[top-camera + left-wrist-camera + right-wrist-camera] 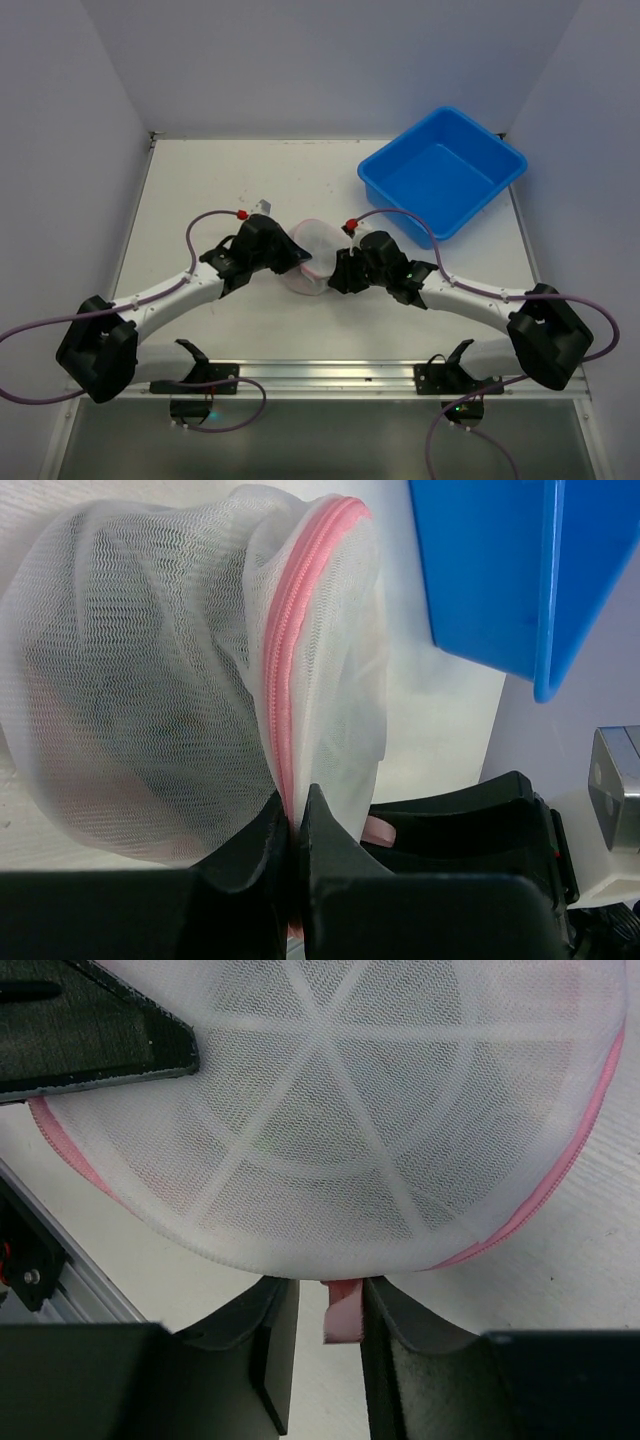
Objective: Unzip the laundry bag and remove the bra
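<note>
The laundry bag [312, 258], white mesh with a pink zipper [285, 660], lies mid-table between both arms. My left gripper [297, 815] is shut on the bag's pink zipper rim from the left. My right gripper [330, 1305] stands open at the bag's [330, 1100] right edge. A short pink pull tab [343, 1312] hangs between its fingers, against the right one, with a gap to the left one. The zipper looks closed along the part I see. The bra is hidden; only a dim dark shape shows through the mesh [150, 700].
A blue plastic bin [443, 170] sits at the back right of the white table [220, 190], close behind the bag in the left wrist view [490, 570]. The metal rail [320, 375] runs along the near edge.
</note>
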{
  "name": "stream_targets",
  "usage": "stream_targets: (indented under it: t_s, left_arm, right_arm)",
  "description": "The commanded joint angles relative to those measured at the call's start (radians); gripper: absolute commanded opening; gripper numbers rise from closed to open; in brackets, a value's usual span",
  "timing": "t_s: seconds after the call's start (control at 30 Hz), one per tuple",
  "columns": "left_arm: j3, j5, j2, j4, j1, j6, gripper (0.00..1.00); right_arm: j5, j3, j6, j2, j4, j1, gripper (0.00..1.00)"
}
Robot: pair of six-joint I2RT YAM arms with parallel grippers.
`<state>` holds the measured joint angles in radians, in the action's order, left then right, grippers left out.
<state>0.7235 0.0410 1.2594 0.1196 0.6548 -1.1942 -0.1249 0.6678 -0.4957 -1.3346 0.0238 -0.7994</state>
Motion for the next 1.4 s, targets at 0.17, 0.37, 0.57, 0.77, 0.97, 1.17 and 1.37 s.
stream_targets:
  t_s: [0.17,0.37,0.57,0.77,0.97,1.17,1.37]
  left_arm:
    - [-0.004,0.031,-0.037,-0.023,-0.017,0.004,0.0]
    - [-0.018,0.06,-0.075,0.086,-0.098,0.148,0.0]
    - [-0.068,0.152,-0.095,0.149,-0.159,0.341,0.0]
    - [-0.02,0.275,0.004,0.155,-0.19,0.524,0.0]
    - [0.158,0.304,0.173,0.158,-0.256,0.651,0.04]
    - [0.372,0.323,0.29,0.121,-0.273,0.527,0.86]
    - [0.28,0.208,0.169,0.169,-0.277,0.406,1.0]
  right_arm:
    - [0.021,0.013,0.052,0.028,0.036,0.003,0.02]
    - [0.169,-0.008,0.074,0.12,-0.102,0.066,0.0]
    - [0.134,0.012,0.068,0.209,-0.226,0.265,0.0]
    - [-0.016,0.076,0.121,0.141,-0.255,0.256,0.0]
    - [-0.117,0.073,0.1,0.141,-0.243,0.189,0.0]
    - [-0.116,0.136,-0.067,0.074,-0.136,0.071,0.0]
    - [-0.082,0.202,-0.167,-0.044,-0.003,0.036,0.0]
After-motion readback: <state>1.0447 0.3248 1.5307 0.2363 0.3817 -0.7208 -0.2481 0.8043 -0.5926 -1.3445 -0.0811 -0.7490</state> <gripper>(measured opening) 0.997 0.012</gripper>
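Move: The zipper pull stands between the right gripper's parted tips, practically at its hand point. From that hand the laundry bag's middle is about 6 cm ahead, 4 cm left and 2 cm lower, and the blue bin roughly 27 cm ahead and 24 cm right, about 3 cm lower. The left gripper, already pinching the zippered edge, has the pull some 5 cm back, 6 cm right and 4 cm below it. Close the right fingers on the zipper pull, then draw it right, up and forward, about 8 cm in all, while the left gripper keeps its pinch, eases slightly left and turns some 20 degrees clockwise. Bring the right hand back leftward with the pull still held, ending higher than it began; meanwhile open the left fingers wide and send that hand forward, off the bag's edge. ##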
